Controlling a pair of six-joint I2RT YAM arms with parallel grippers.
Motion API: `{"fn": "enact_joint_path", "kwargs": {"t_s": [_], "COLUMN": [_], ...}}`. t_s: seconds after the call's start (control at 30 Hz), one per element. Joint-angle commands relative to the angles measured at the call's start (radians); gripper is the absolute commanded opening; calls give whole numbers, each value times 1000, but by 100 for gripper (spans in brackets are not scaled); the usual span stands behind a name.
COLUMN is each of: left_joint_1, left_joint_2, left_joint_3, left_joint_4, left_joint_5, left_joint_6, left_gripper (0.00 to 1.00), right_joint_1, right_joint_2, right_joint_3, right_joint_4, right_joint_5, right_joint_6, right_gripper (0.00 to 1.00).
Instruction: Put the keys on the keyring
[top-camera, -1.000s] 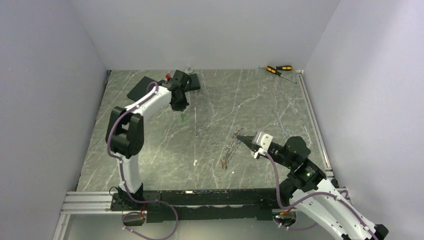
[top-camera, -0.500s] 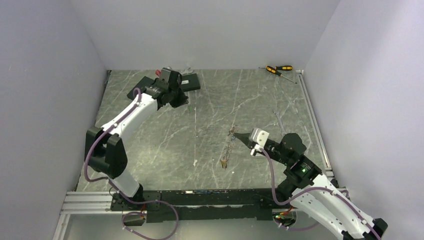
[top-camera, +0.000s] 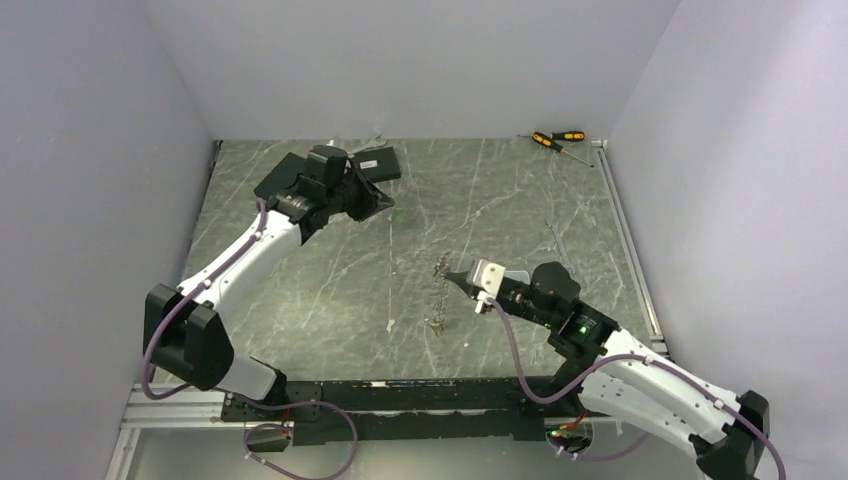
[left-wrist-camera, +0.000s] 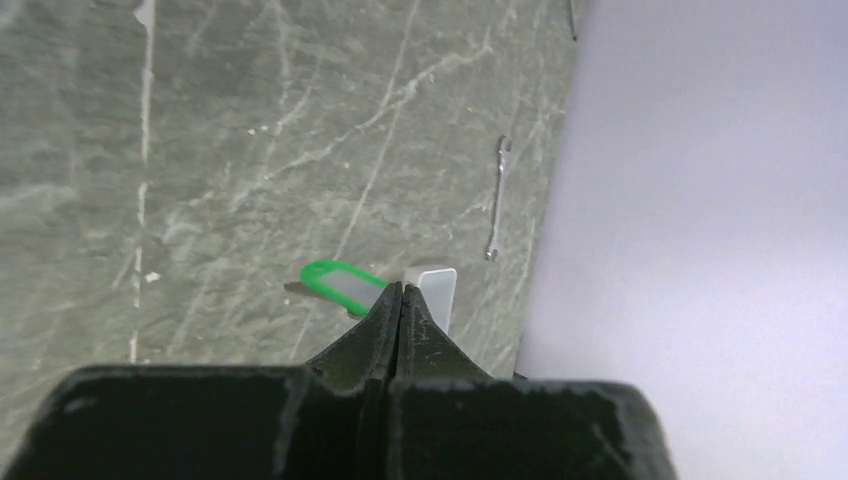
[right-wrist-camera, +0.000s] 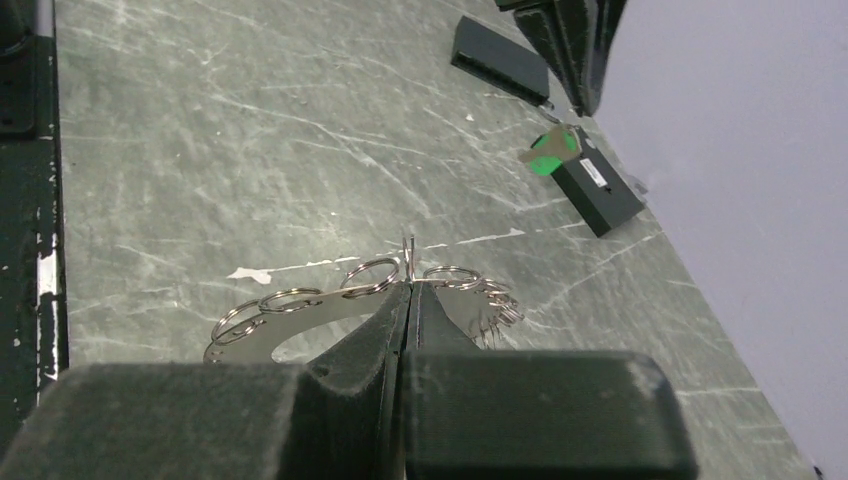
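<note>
The keyring (right-wrist-camera: 300, 312) is a flat grey metal ring with small split rings along its rim. It is held on edge above the table (top-camera: 300, 280) in the top view (top-camera: 437, 298). My right gripper (right-wrist-camera: 408, 285) is shut on its rim, and appears in the top view (top-camera: 447, 276) just right of the ring. A key with a green tag (left-wrist-camera: 338, 284) hangs at the tip of my left gripper (left-wrist-camera: 400, 288), which is shut on it. From above, the green key (top-camera: 395, 210) and left gripper (top-camera: 383, 203) are at the back left. The right wrist view shows the green key (right-wrist-camera: 552, 152) above a black box.
Two flat black boxes (top-camera: 377, 163) (top-camera: 285, 174) lie at the back left near the left arm. Yellow-and-black screwdrivers (top-camera: 556, 139) rest in the back right corner. A small wrench (top-camera: 558, 245) lies toward the right wall. White walls enclose the table.
The left arm has stretched out and swung its gripper right and back, carrying the green key. The right gripper has slid left with the keyring.
</note>
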Motion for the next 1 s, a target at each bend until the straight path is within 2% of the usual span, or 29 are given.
{"fn": "enact_joint_path", "kwargs": {"t_s": [0.0, 0.17, 0.3, 0.57, 0.67, 0.83, 0.97], "left_joint_1": [-34, -75, -89, -94, -94, -94, -95], "left_joint_2": [-95, -180, -218, -300, -312, -310, -312], "left_joint_3": [-61, -107, -129, -226, -234, -209, -223], "left_joint_4": [133, 135, 120, 237, 229, 162, 177], "left_joint_5": [20, -78, -94, -69, -77, -92, -78], "left_joint_6": [-77, -107, -124, -186, -185, -185, -202], "left_gripper": [0, 0, 0, 0, 0, 0, 0], "right_joint_1": [86, 194, 241, 258, 260, 259, 259], "right_joint_2": [31, 79, 128, 214, 230, 264, 287], "right_joint_3": [62, 45, 40, 39, 42, 78, 100], "right_joint_4": [124, 211, 282, 447, 497, 472, 487], "right_joint_5": [125, 286, 337, 366, 392, 459, 514], "right_joint_6": [-53, -112, -132, -108, -101, -110, -65], "right_gripper": [0, 0, 0, 0, 0, 0, 0]}}
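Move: My left hand already holds the green key; the keyring it is meant for hangs from my right fingers, its middle about 19 cm back, 11 cm right and 6 cm below my left hand. From my right hand the green key is some 17 cm ahead, 11 cm left and a touch lower. The labelled black box lies about 18 cm ahead of my left hand, 6 cm left and 22 cm down; the white tray is roughly 7 cm ahead of my right, 14 cm right and 22 cm down. I bring the two hands together. My left hand draws the green key back about 5 cm towards the keyring and lifts it nearly 4, its left side dipping some 10 degrees, then holds still. My right hand carries the keyring about 5 cm left, then forward, easing slightly down then up as it turns some 10 degrees clockwise and tips up a little. Both grips stay shut. ##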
